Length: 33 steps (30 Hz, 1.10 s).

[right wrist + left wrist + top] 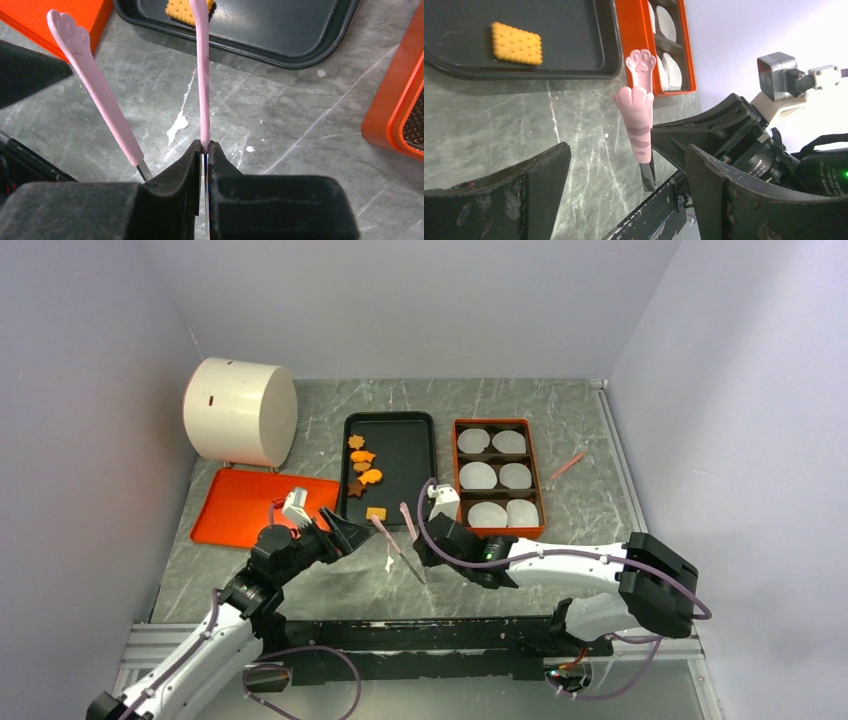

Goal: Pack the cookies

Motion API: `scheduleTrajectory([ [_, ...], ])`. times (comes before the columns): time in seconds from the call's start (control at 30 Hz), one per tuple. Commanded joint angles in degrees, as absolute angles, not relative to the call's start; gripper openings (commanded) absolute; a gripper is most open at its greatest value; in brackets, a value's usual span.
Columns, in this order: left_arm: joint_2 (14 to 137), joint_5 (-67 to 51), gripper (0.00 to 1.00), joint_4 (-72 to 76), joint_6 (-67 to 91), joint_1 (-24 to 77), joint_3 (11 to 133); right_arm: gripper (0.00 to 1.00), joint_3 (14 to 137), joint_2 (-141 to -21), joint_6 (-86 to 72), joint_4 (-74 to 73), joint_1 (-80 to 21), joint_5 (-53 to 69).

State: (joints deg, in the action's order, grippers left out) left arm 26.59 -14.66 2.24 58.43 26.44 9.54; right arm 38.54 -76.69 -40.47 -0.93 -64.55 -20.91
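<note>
Several cookies [363,466], mostly orange with one dark brown, lie on the left side of a black tray [405,455]. A square orange cookie [377,513] sits at the tray's near edge and also shows in the left wrist view [516,43] and the right wrist view [180,10]. My right gripper [428,545] [206,147] is shut on one arm of pink cat-paw tongs [388,538] [202,75]; their tips point at the square cookie. The other arm lies outside the jaws. My left gripper [345,535] [624,155] is open and empty, just left of the tongs [640,120].
An orange box [540,480] with white paper cups [478,476] stands right of the tray. An orange lid [245,508] lies at left, with a white cylinder [240,410] behind it. A thin pink stick [567,465] lies right of the box.
</note>
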Motion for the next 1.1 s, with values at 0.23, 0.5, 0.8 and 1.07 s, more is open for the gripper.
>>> scheduleTrajectory([
  [0.23,38.9,2.2,0.83,20.4,61.7,42.8,9.9,0.0,44.1,-78.2,-45.8,0.2,-68.6,-27.4],
  [0.5,42.8,11.0,0.63,24.9,62.5,49.0,9.8,0.0,44.1,-78.5,-46.0,0.2,-69.3,-27.5],
  [0.8,39.8,19.3,0.57,23.1,64.1,51.3,8.8,0.0,43.8,-78.6,-45.9,0.4,-69.5,-27.2],
  [1.07,43.1,21.2,0.48,26.8,65.3,51.6,8.2,0.0,44.1,-78.8,-45.9,0.3,-69.6,-27.1],
])
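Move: Just ahead and to the right of the open left hand, about 2 cm forward and 5 cm right at its own height, is the tongs' free pink arm. It is some 5 cm left, 2 cm forward and 4 cm above the right hand, which already pinches the other arm. The rectangular cookie lies roughly 9 cm straight ahead of the left hand and 11 cm below it; the black tray's middle is 20 cm ahead, 5 cm right. Straddling the tongs' free pink arm, the left hand sweeps about 5 cm right onto it. It then eases back a little left and forward, turning some 10 degrees counter-clockwise, while its fingers go from nearly wide open to half open. The right hand, still pinching the other arm, brings the tongs about 2.5 cm left and slightly up to meet it, then holds. ##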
